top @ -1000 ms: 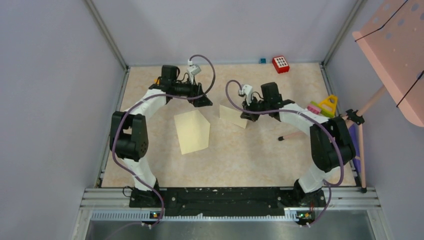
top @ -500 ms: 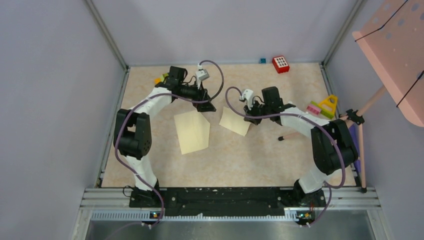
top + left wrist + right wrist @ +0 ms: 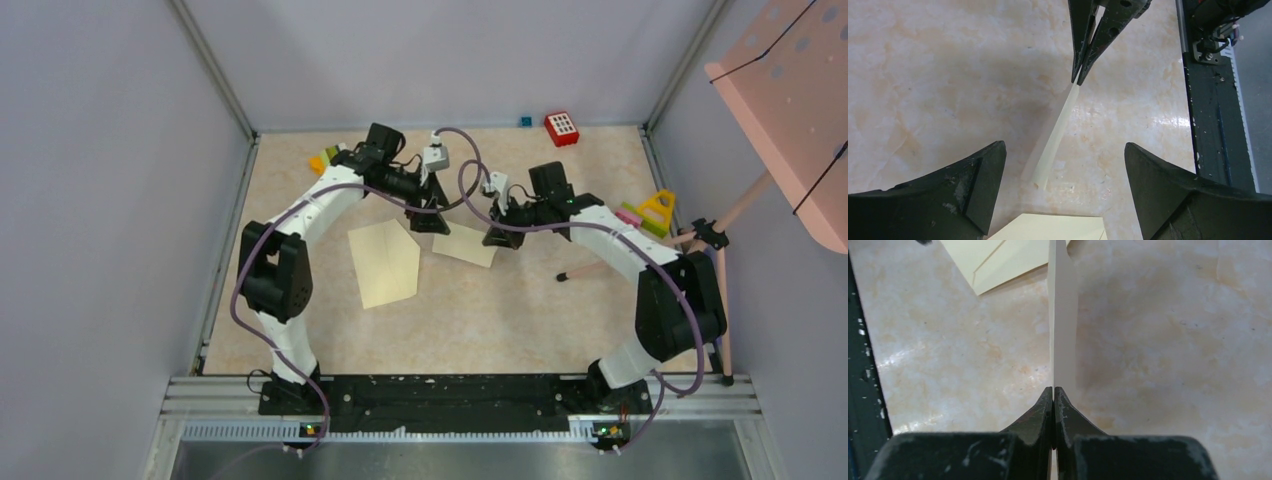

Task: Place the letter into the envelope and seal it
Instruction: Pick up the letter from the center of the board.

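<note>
The pale cream envelope (image 3: 385, 262) lies flat on the table with its pointed flap open toward the right. Just to its right is the letter (image 3: 465, 245), a cream sheet pinched by one edge in my right gripper (image 3: 500, 237), which is shut on it. The right wrist view shows the letter (image 3: 1063, 315) edge-on, rising from the closed right gripper (image 3: 1053, 388), with the envelope (image 3: 998, 260) beyond. My left gripper (image 3: 430, 220) hangs open just above the letter's far end. Its wrist view has the letter (image 3: 1058, 135) running between the spread fingers of the left gripper (image 3: 1063, 146).
A red block with white dots (image 3: 561, 128) and a small blue cube (image 3: 525, 121) sit at the back edge. Coloured toy pieces (image 3: 645, 212) lie at the right, others (image 3: 322, 160) at the back left. A pink stand (image 3: 790, 100) with wooden legs leans in from the right.
My left arm has swung right, from beside the envelope's far corner to above the letter. The right gripper has shifted slightly with the letter, which now lies flatter.
</note>
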### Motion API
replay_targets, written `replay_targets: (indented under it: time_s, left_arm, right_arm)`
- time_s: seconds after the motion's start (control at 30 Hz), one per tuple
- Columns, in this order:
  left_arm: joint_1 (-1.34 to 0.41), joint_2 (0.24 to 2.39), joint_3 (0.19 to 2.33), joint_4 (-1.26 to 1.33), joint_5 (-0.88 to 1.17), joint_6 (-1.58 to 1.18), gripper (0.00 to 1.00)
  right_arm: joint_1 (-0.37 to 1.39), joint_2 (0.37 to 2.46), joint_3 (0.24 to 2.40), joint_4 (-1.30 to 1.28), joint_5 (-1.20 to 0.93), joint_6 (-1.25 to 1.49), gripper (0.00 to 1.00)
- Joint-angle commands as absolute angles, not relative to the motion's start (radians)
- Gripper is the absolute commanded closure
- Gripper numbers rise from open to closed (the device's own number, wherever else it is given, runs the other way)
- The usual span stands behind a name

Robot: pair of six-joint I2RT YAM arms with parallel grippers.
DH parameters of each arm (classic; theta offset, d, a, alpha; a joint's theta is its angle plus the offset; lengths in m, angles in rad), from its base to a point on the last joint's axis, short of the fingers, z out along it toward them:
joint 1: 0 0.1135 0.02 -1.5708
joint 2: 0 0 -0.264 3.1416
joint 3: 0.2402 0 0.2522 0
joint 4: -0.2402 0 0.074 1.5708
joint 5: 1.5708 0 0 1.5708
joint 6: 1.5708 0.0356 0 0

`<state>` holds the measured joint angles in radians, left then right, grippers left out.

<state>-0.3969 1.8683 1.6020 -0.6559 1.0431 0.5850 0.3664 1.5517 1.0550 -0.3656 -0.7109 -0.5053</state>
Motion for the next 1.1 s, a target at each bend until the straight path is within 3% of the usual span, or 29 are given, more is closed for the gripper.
replay_targets:
  time_s: [0.0, 0.23, 0.37, 0.57, 0.63, 0.8, 0.83, 0.9, 0.97, 1.0, 1.07]
  left_arm:
    - [-0.425, 1.865, 1.632, -0.766, 1.063, 0.703, 0.07]
    - [-0.474, 1.848, 1.631, -0.845, 1.069, 0.774, 0.11]
    - [-0.497, 1.844, 1.633, -0.872, 1.072, 0.792, 0.22]
    - [-0.507, 1.848, 1.635, -0.903, 1.089, 0.802, 0.51]
    - [-0.511, 1.85, 1.638, -0.905, 1.085, 0.796, 0.97]
    - [-0.515, 1.854, 1.648, -0.908, 1.08, 0.78, 1.0]
    - [-0.515, 1.855, 1.651, -0.909, 1.078, 0.775, 1.0]
    - [-0.51, 1.852, 1.652, -0.89, 1.075, 0.74, 1.0]
    - [-0.49, 1.839, 1.639, -0.819, 1.085, 0.645, 1.0]
    - [-0.473, 1.829, 1.627, -0.776, 1.102, 0.6, 1.0]
    - [-0.436, 1.802, 1.598, -0.666, 1.124, 0.485, 1.0]
  right_arm:
    - [0.347, 1.526, 1.168, -0.535, -0.891, -0.563, 1.0]
    - [0.345, 1.493, 1.214, -0.635, -0.949, -0.593, 1.0]
    - [0.344, 1.489, 1.233, -0.669, -0.954, -0.611, 1.0]
    - [0.344, 1.474, 1.233, -0.667, -0.945, -0.608, 1.0]
    - [0.344, 1.469, 1.234, -0.661, -0.937, -0.603, 1.0]
    - [0.345, 1.458, 1.241, -0.63, -0.908, -0.574, 1.0]
    - [0.343, 1.456, 1.244, -0.621, -0.893, -0.565, 0.9]
    - [0.33, 1.443, 1.243, -0.596, -0.889, -0.538, 0.47]
    - [0.288, 1.424, 1.232, -0.551, -0.916, -0.492, 0.18]
    - [0.262, 1.416, 1.226, -0.538, -0.947, -0.478, 0.09]
    - [0.2, 1.4, 1.216, -0.513, -1.016, -0.448, 0.03]
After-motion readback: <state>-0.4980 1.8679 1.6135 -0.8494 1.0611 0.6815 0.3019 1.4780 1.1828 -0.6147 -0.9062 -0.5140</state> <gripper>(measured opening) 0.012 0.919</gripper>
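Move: The letter already hangs upright from the right hand's shut fingers, its middle about 5 cm to the left of that hand, 1 cm ahead and 3 cm below. From the wide-open left hand the letter's middle lies some 4 cm to the right, 3 cm back and 9 cm below. The envelope lies flat on the table about 12 cm left of the left hand, 3 cm back and 17 below; from the right hand it is about 20 cm left, level fore and aft, 10 below. The right hand draws the pinched letter back and lifts it, about 4 cm each way, its free end swinging slightly counter-clockwise, while the left hand comes back some 6 cm and 2 cm to the right, turning about 10 degrees clockwise, and shuts its fingers on the left part of the letter. Only once that grip is closed does the right hand spread wide, letting go of the letter's right end and starting off upward, forward and a little to the right, while the left keeps its pinch. ##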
